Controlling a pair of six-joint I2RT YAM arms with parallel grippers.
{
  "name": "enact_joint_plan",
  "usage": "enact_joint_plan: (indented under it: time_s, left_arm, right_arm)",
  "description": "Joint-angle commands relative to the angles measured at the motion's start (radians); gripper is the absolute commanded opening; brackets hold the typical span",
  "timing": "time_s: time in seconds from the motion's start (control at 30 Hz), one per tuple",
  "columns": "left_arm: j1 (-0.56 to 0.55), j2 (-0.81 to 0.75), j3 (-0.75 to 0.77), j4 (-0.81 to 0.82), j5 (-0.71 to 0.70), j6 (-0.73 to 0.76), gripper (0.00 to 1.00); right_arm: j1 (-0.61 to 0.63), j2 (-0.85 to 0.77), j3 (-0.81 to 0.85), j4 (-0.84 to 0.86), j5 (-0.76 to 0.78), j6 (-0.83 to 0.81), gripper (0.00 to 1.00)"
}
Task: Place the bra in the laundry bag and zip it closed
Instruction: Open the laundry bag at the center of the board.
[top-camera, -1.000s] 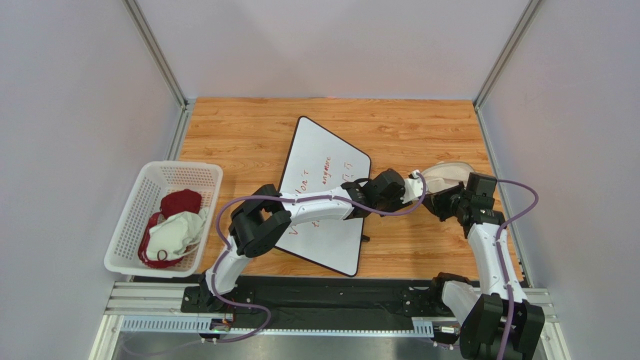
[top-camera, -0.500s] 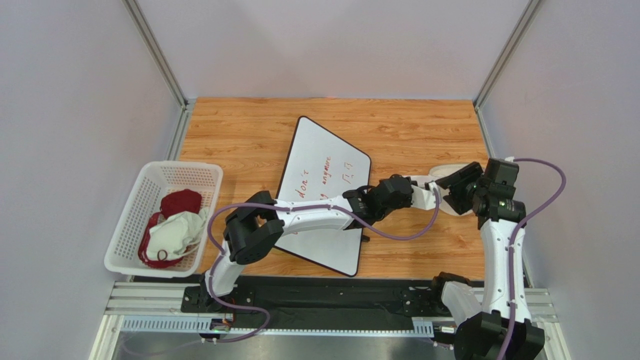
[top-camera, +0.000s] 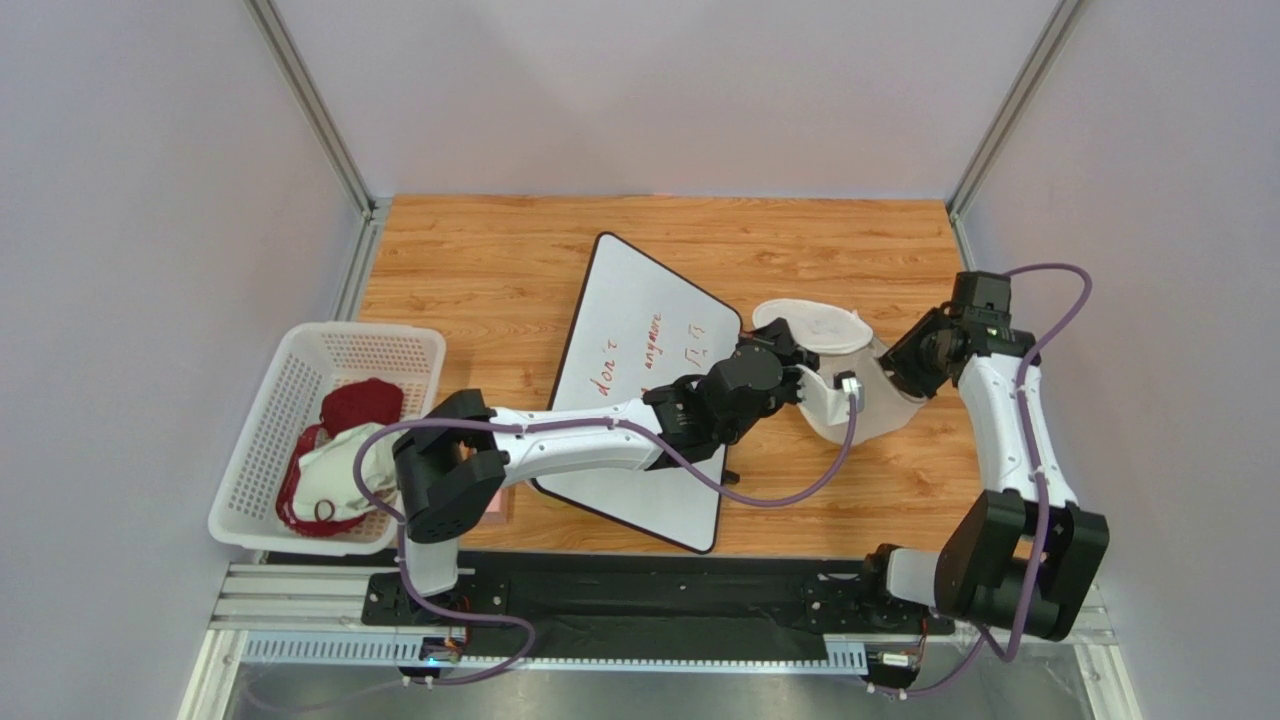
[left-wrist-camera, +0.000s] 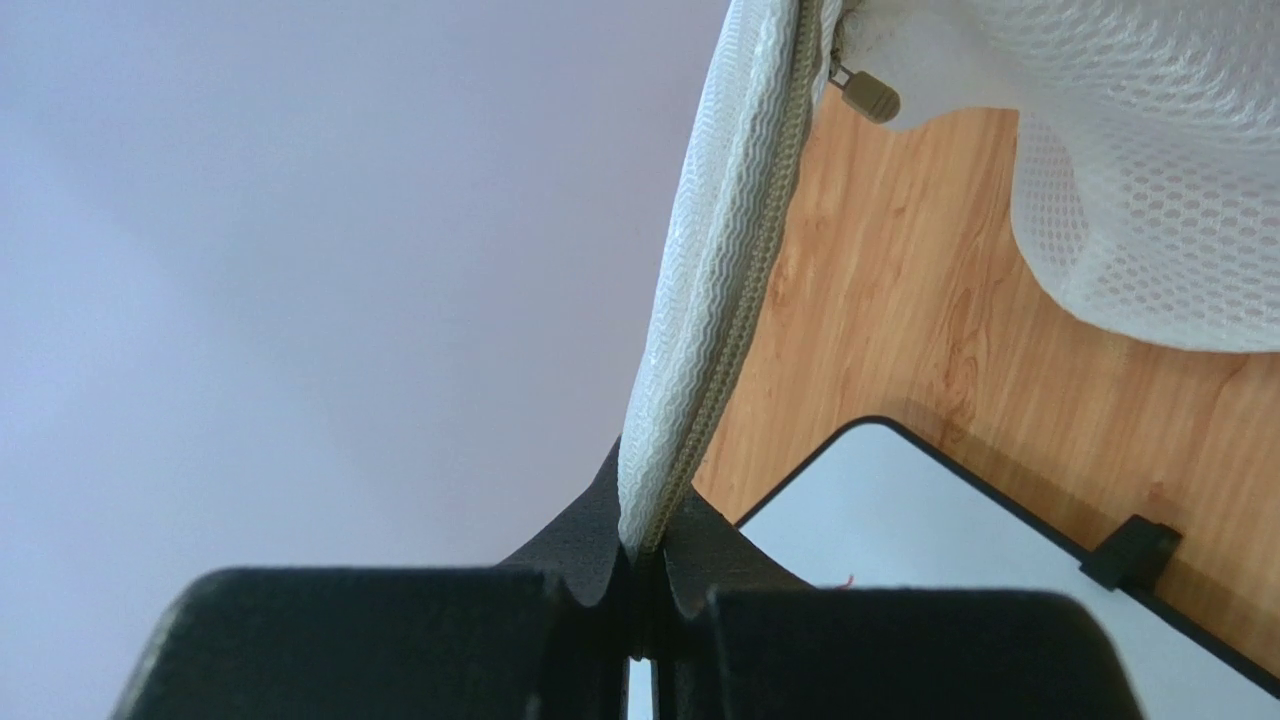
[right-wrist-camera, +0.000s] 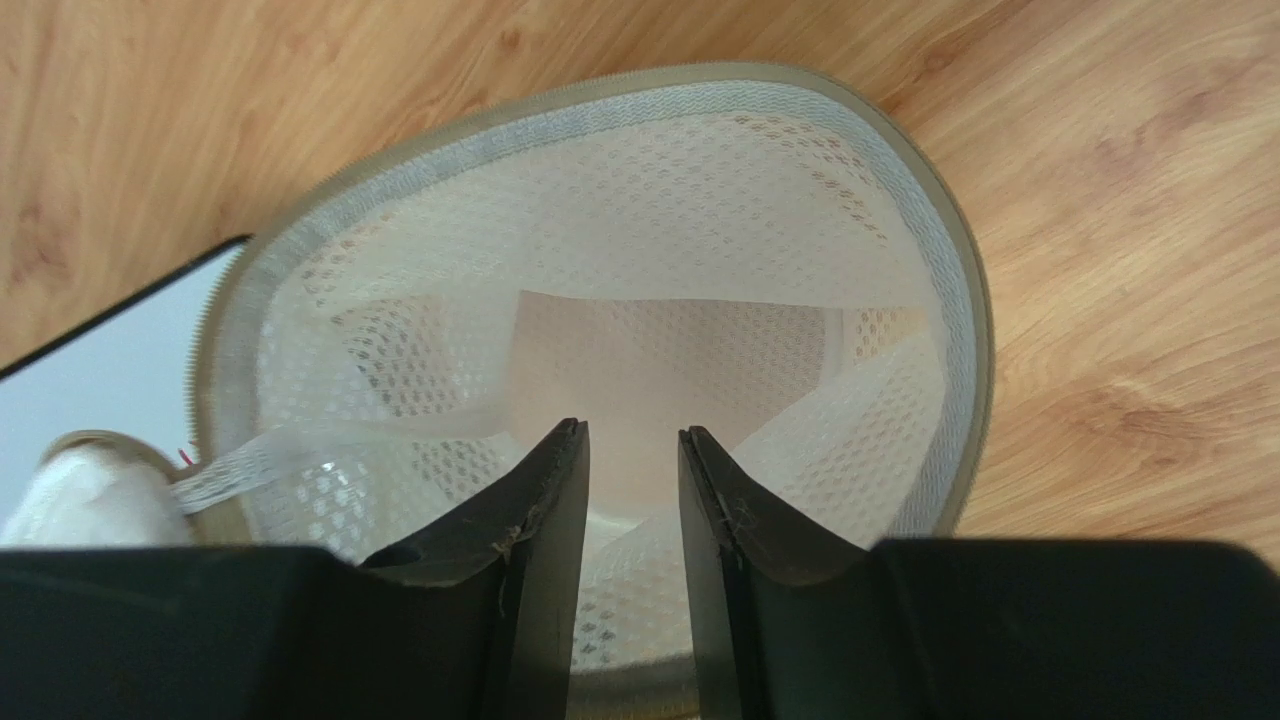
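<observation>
The white mesh laundry bag (top-camera: 860, 402) is held up by my left gripper over the wood table right of the whiteboard, its disc lid (top-camera: 812, 323) lifted. My left gripper (top-camera: 801, 371) is shut on the bag's zipper rim (left-wrist-camera: 721, 255), pinched between the fingertips (left-wrist-camera: 646, 548); the zip pull (left-wrist-camera: 867, 95) hangs above. My right gripper (top-camera: 902, 375) stands open at the bag's mouth (right-wrist-camera: 751, 195), its fingers (right-wrist-camera: 631, 435) apart with the mesh interior behind them. The dark red bra (top-camera: 361, 402) lies in the white basket (top-camera: 263, 450) at the left, partly under a white cloth (top-camera: 349, 468).
A whiteboard (top-camera: 649, 383) with red writing lies tilted at the table's middle, under my left forearm; its corner shows in the left wrist view (left-wrist-camera: 932, 540). Grey walls close in both sides and the back.
My left gripper has shut on the bag's rim and risen, lifting that edge of the bag. My right gripper has let go, opened and swung out to the bag's right side.
</observation>
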Motion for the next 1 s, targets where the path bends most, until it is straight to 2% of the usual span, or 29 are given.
enact_joint_plan:
  time_s: [0.0, 0.1, 0.2, 0.37, 0.57, 0.63, 0.83, 0.97]
  left_arm:
    - [-0.006, -0.05, -0.007, 0.115, -0.019, 0.091, 0.0]
    - [-0.006, -0.062, -0.014, 0.124, -0.008, 0.068, 0.0]
    - [-0.006, -0.068, -0.022, 0.126, -0.026, 0.068, 0.0]
    - [-0.004, -0.065, -0.065, 0.181, -0.069, 0.111, 0.0]
    - [0.0, -0.074, -0.12, 0.227, -0.082, 0.134, 0.0]
    - [0.003, -0.08, -0.134, 0.229, -0.08, 0.126, 0.0]
    - [0.005, -0.097, -0.151, 0.23, -0.071, 0.12, 0.0]
    - [0.006, -0.11, -0.157, 0.232, -0.065, 0.106, 0.0]
  right_arm:
    - [0.074, 0.076, 0.014, 0.029, -0.024, -0.027, 0.33]
    - [0.095, 0.129, -0.024, 0.095, -0.001, -0.015, 0.36]
    - [0.117, 0.159, 0.017, 0.048, 0.111, -0.064, 0.41]
    - [0.163, 0.085, 0.071, -0.035, 0.301, -0.107, 0.55]
    - [0.174, 0.028, 0.135, -0.087, 0.383, -0.115, 0.63]
    - [0.174, 0.04, 0.146, -0.09, 0.432, -0.126, 0.7]
    - [0.171, 0.109, 0.181, -0.106, 0.512, -0.15, 0.72]
    - [0.152, 0.169, 0.161, -0.074, 0.478, -0.146, 0.71]
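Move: The right hand hovers with its fingers partly open over the bag's mouth; the mouth's right rim lies about 5 cm to its right, level with it and some 4 cm below. The bag lid stands about 14 cm left, 2 cm farther out and 9 cm above, and the whiteboard's middle is some 33 cm left, straight across, 13 cm down. From the left hand, which grips the zipper edge, that right rim lies roughly 20 cm right, 1 cm nearer the base and 14 cm down. The right hand first dips about 5 cm at the bag's mouth, drifting left, then turns back up and to the right, its fingers spreading wide and its tips swinging some 25 degrees rightward until they straddle the right rim from above. Meanwhile the left hand keeps its pinch on the zipper edge, rising slightly, then easing left and down. ##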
